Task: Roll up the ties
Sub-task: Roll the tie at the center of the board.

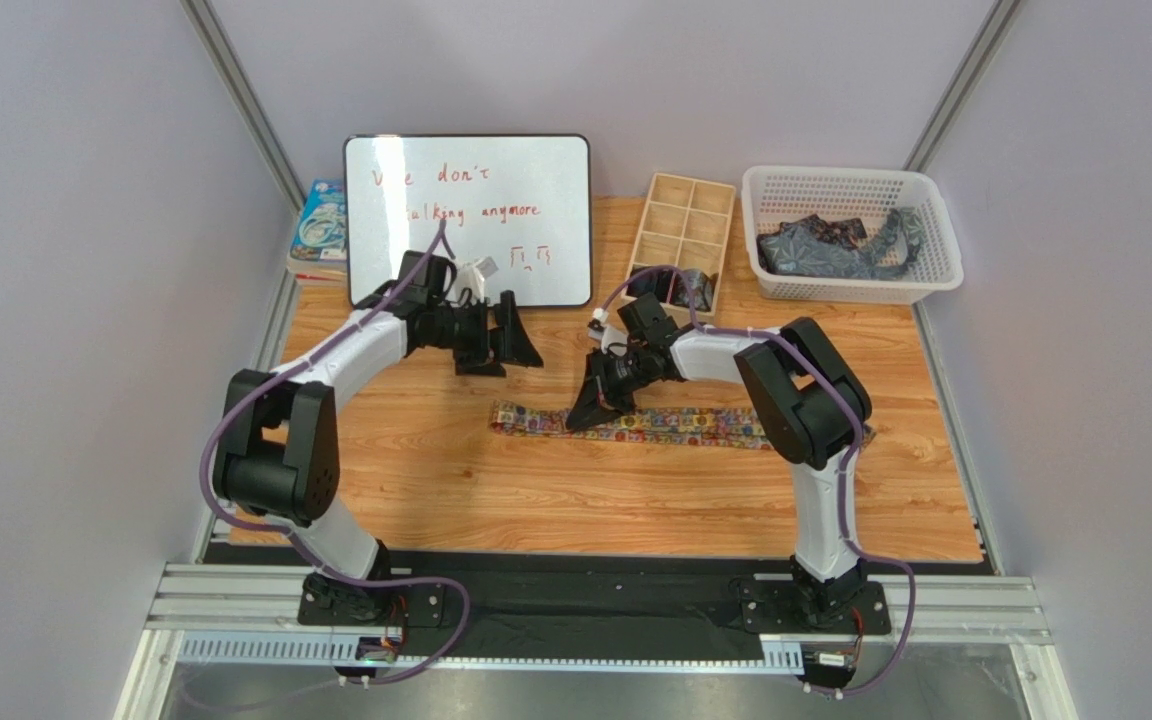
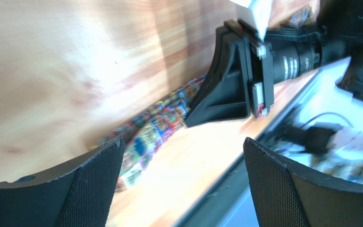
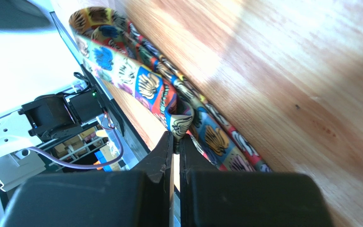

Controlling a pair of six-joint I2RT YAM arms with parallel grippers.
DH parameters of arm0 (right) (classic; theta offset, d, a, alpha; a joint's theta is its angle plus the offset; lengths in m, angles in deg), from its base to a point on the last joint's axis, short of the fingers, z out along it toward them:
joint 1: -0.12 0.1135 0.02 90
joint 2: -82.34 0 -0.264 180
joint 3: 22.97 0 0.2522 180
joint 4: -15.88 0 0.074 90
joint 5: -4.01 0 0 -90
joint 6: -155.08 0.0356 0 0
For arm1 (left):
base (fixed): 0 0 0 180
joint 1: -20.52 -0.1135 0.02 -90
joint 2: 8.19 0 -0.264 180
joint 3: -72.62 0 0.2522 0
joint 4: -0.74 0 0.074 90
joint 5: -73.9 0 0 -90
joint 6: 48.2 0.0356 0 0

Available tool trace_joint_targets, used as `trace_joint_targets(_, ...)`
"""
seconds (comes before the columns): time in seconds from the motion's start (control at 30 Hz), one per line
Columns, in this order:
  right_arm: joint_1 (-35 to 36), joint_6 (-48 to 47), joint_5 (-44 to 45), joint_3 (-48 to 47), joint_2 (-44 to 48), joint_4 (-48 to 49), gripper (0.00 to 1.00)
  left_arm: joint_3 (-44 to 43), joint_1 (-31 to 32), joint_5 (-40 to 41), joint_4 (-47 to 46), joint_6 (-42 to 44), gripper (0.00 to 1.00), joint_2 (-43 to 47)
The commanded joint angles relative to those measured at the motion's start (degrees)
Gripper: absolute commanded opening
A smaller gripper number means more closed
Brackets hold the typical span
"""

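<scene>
The yellow-red floral tie point(image 1: 687, 426) lies flat, left to right, across the middle of the wooden table point(image 1: 537, 495). My right gripper point(image 1: 593, 405) is down on its left part and shut on a raised fold of it, seen close in the right wrist view point(image 3: 175, 137), where the tie point(image 3: 145, 85) runs up to the left. My left gripper point(image 1: 507, 348) is open and empty, held just behind the tie's left end. In the left wrist view point(image 2: 183, 144) the tie point(image 2: 152, 132) lies beyond its fingers. Dark ties point(image 1: 835, 243) lie in a white basket point(image 1: 853, 285).
A wooden divider box point(image 1: 683, 225) stands at the back centre with a dark roll point(image 1: 695, 288) in its near right cell. A whiteboard point(image 1: 470, 218) lies at the back left beside a small book point(image 1: 321, 225). Grey walls close in both sides.
</scene>
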Motion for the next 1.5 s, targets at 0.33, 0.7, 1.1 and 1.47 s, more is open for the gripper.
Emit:
trace_joint_targets(0.33,-0.15,2.32,-1.99,1.34,2.73,6.86,0.00,3.35,-0.12,-7.87,16.63,78.01,0.91,12.15)
trace_joint_targets(0.7,-0.15,1.88,-2.08,1.07,2.99,6.51,0.00,4.07,6.65,0.29,9.68,83.83,0.77,5.56)
trace_joint_targets(1.1,-0.15,1.18,-3.22,1.16,2.81,6.51,0.00,4.76,12.89,11.55,5.82,80.31,0.58,0.28)
trace_joint_targets(1.47,-0.77,0.38,-3.40,-2.26,2.46,2.29,0.33,7.93,14.83,11.47,5.82,83.74,0.19,2.48)
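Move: The tie's folded left end lies about 5 cm back from the open left hand, level sideways and 9 cm below it. The right gripper's pinch on the tie is roughly 7 cm to the right of that end; the whiteboard stands some 14 cm ahead and 6 cm left of the left hand, near its height. From the right hand, the folded end is about 7 cm left, level fore-and-aft, just below. Turning clockwise, left arcs up, then back and about 8 cm down to pinch the folded tie; right loosens. ##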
